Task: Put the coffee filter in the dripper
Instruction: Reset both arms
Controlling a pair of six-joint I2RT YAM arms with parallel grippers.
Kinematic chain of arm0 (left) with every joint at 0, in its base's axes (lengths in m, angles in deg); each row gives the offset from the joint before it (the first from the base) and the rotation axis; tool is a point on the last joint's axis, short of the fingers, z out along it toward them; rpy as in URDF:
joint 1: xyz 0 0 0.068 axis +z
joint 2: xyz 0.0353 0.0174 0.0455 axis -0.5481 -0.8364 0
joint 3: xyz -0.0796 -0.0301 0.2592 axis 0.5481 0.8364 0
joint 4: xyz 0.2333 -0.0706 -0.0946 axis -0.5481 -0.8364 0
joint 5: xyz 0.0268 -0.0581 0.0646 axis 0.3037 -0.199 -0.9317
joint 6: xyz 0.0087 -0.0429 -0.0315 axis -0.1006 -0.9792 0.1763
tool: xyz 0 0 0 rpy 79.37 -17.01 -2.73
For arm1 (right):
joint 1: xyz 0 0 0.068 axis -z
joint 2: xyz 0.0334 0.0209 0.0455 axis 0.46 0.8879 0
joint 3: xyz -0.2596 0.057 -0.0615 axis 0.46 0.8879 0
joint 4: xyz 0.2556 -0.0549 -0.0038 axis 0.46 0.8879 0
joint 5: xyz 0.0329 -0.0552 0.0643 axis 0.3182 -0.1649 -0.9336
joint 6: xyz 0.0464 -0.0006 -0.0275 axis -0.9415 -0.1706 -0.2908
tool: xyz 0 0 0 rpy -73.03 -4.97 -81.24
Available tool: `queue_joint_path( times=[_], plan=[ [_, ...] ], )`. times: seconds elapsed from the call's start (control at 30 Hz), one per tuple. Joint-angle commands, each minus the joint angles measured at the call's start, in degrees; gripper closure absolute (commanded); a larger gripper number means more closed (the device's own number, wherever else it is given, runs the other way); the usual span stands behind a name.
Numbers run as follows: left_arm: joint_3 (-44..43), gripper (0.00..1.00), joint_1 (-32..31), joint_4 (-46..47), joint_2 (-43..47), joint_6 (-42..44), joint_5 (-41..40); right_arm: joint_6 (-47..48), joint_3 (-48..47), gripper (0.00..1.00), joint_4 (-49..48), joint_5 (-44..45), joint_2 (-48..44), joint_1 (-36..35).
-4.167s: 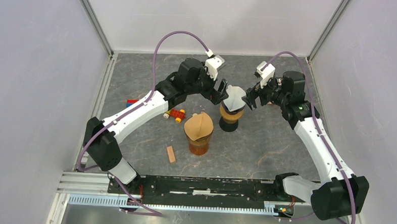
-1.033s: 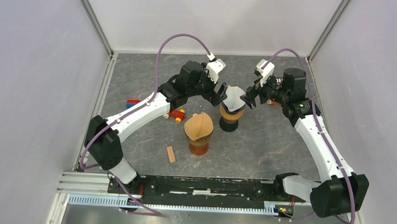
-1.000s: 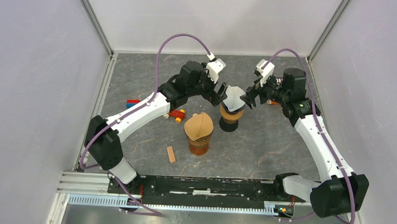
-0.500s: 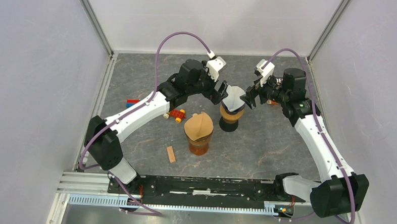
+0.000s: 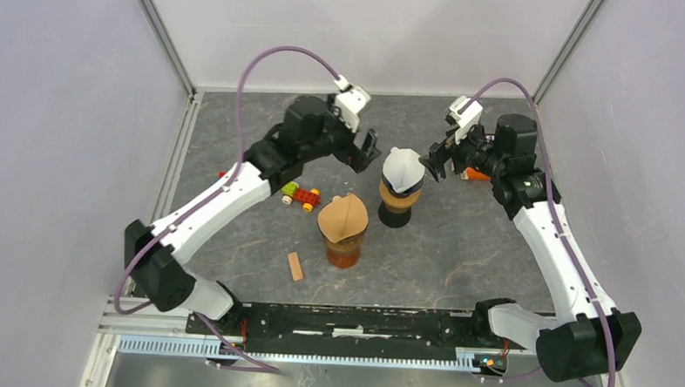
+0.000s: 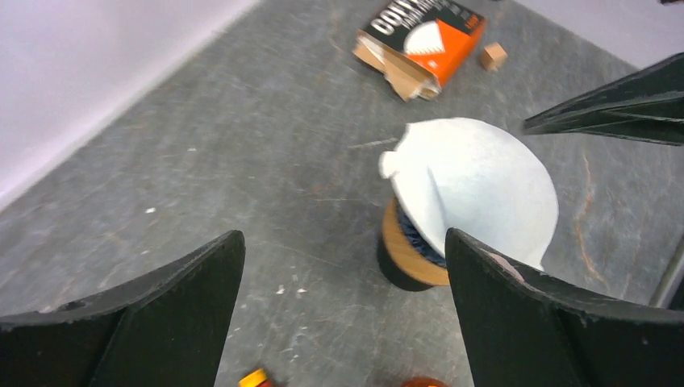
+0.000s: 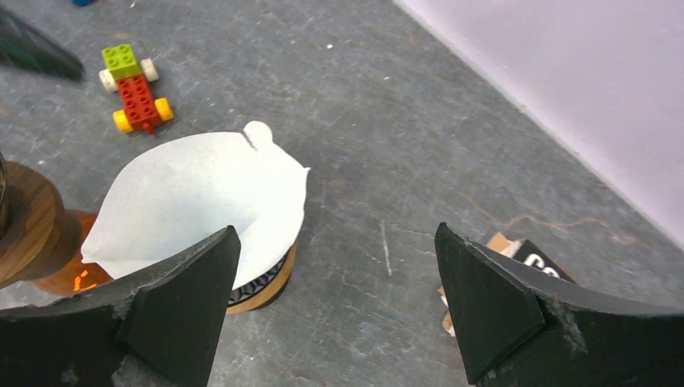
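A white paper coffee filter [image 5: 403, 167] stands opened in the dripper [image 5: 398, 202], a cone with a wooden band on a black foot, at mid-table. My left gripper [image 5: 364, 150] hangs open just left of it, touching nothing. In the left wrist view the filter [image 6: 476, 185] and dripper [image 6: 406, 250] lie ahead of the right finger, and the gripper [image 6: 343, 238] is empty. My right gripper [image 5: 434, 162] is open just right of the filter. In the right wrist view the filter [image 7: 202, 193] sits past the left finger, and the gripper [image 7: 335, 230] holds nothing.
A second dripper with a brown filter [image 5: 343, 218] stands on an amber glass in front. A toy brick car [image 5: 300, 194] lies to the left and a wooden block [image 5: 295, 266] nearer me. An orange filter box [image 6: 421, 36] and a small wooden cube [image 6: 493, 56] lie behind the right gripper.
My left gripper has drawn back to the left, away from the filter. The right gripper has risen slightly. The white filter stays in the dripper, free of both.
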Motion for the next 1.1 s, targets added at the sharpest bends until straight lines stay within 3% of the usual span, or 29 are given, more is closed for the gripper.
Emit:
queue_joint_path(
  times=[0.0, 0.13, 0.27, 0.43, 1.07],
  plan=[
    [1.8, 0.00, 6.0, 0.4, 8.8, -4.4, -3.1, -1.2, -2.5, 0.02, -5.2, 7.8, -5.3, 0.5],
    [4.9, 0.00, 12.5, 1.9, 13.2, -7.8, -2.9, -1.1, -4.8, 0.02, -6.9, 13.8, -5.9, 0.5],
    [5.8, 0.00, 14.7, 1.4, 16.1, -8.6, -7.6, 0.4, -7.9, 0.02, -7.1, 15.3, -5.8, 0.5],
    [6.4, 0.00, 15.3, -1.2, 18.3, -7.4, -12.5, 0.5, -8.4, 0.02, -8.0, 15.2, -6.2, 0.5],
    [5.5, 0.00, 15.3, -3.6, 21.4, -4.9, -9.9, -0.6, -6.3, 0.02, -8.3, 12.3, -7.1, 0.5]
  ],
)
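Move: The coffee filter, sitting in the dripper, lies about 9 cm to the left hand's right, 1 cm ahead and 13 cm below; from the right hand it is some 6 cm left, 2 cm ahead and 11 cm below. The toy car is about 17 cm left of the left hand, 4 cm ahead and 28 cm down; the brown filter on the glass carafe is about 5 cm left of that hand, 10 cm back and 13 cm down. Both open, empty hands withdraw from the filter, the left about 16 cm left and upward, the right 11 cm up. ##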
